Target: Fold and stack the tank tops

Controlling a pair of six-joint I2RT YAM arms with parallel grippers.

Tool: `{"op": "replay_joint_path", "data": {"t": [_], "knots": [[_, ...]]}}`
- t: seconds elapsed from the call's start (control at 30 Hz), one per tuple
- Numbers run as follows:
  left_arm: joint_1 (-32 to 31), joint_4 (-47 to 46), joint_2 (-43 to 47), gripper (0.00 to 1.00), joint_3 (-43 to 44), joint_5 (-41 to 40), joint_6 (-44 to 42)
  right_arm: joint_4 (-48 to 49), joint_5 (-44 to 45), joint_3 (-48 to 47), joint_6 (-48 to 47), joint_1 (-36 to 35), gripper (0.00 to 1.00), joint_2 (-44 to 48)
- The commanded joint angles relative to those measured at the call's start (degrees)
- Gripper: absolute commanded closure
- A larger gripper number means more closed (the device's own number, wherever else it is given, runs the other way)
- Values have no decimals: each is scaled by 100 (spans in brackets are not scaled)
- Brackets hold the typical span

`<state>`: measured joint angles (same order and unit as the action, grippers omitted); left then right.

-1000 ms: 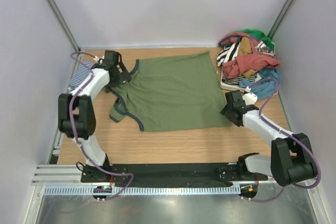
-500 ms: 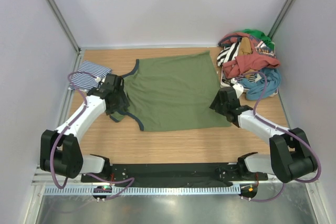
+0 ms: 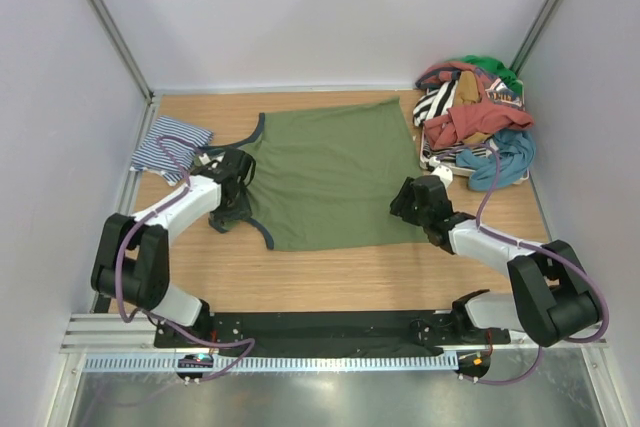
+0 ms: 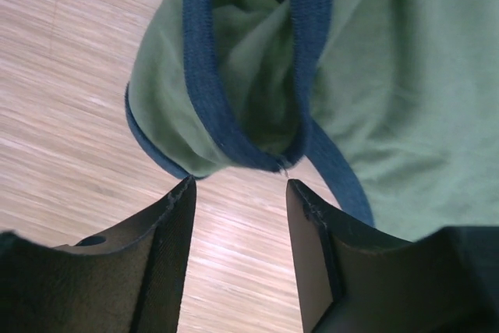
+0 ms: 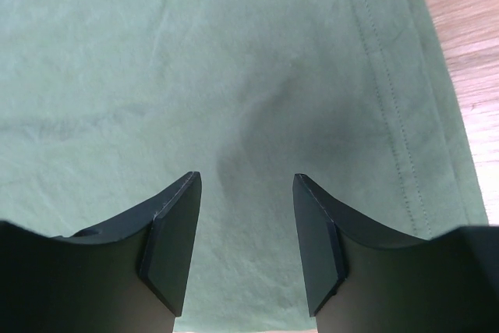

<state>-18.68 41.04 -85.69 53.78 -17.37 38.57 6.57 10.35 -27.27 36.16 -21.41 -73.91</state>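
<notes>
The olive green tank top (image 3: 330,172) lies spread flat mid-table, its navy-trimmed straps (image 4: 234,126) at its left end. The striped tank top (image 3: 172,142) lies folded at the far left. My left gripper (image 3: 238,192) is low over the straps. In its wrist view the left gripper (image 4: 240,189) is open, bare wood between the fingers and a strap loop just ahead of the tips. My right gripper (image 3: 400,202) hovers over the green top's right hem. Seen from its own wrist, this right gripper (image 5: 243,185) is open, with only flat green cloth (image 5: 234,76) under it.
A heap of mixed clothes (image 3: 472,122) fills the back right corner. White walls close in the wooden table (image 3: 330,277) on three sides. Both arm bases sit on the black rail (image 3: 320,327) at the near edge.
My left arm swung from the far left corner down to the straps, and its jaws narrowed. My right gripper slid left onto the green top's hem.
</notes>
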Motion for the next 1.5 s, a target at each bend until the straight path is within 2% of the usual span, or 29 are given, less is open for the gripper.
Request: {"op": "replay_joint_path", "data": {"t": [0.0,0.2,0.37,0.5,0.63,0.67,0.7,0.93,0.97,1.0,1.1,1.17,1.3,1.4,1.47], "knots": [[4,-96,-228,50,124,-609,46,381,116,55,-101,-56,44,52],[39,-192,-553,59,194,-654,19,345,152,64,-83,-56,43,43],[83,-412,-668,50,124,-584,28,372,116,108,-92,-56,42,-18],[92,-526,-800,48,115,-540,-33,337,99,55,-92,-48,39,-220],[469,-885,-748,71,-86,-102,-7,389,20,11,-83,-56,39,-326],[583,-1017,-539,93,-304,213,-7,415,-15,11,-83,-56,39,-361],[785,-1167,-371,100,-394,303,10,407,-33,11,-83,-56,40,-378],[1568,-1238,912,100,-649,848,186,153,116,-269,22,-48,41,-870],[1725,-1317,1018,100,-702,1066,326,39,143,-323,31,-39,41,-1010],[2145,-1474,1158,100,-746,1486,388,-6,221,-358,66,-48,41,-1055],[2921,-1616,1134,100,-773,2121,503,-50,231,-402,84,-39,41,-1082],[3333,-1599,932,100,-650,2220,538,-42,239,-367,84,-30,41,-1021],[3879,-1748,476,100,-518,2658,810,-164,467,-306,136,-30,41,-871],[4100,-1678,404,100,-456,2607,924,-278,617,-244,224,-30,41,-670],[4170,-1617,553,100,-508,2239,968,-366,880,-183,373,-39,41,-450]]}}
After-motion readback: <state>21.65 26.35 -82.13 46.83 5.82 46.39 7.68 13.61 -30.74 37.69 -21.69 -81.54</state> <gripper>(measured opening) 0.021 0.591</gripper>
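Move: The green tank top's near shoulder strap, a bunched loop with navy edging, lies almost under the open left fingers, about 2 cm ahead, 2 cm left and 4 cm down. From that hand the far strap is roughly 16 cm ahead and 8 cm left, the folded striped tank top about 17 cm ahead and 16 cm left, and the near underarm corner 6 cm back and 7 cm right. For the right hand the strap is some 40 cm left and 3 cm back. The near strap gets pinched as the left hand sinks about 3.5 cm and shuts on it; the hand then draws it left some 12 cm, away from the shirt's body, arcing up and back down while turning about 35 degrees counter-clockwise and tilting. The open right hand, over the hem end, eases forward and down a little, close to the cloth. ##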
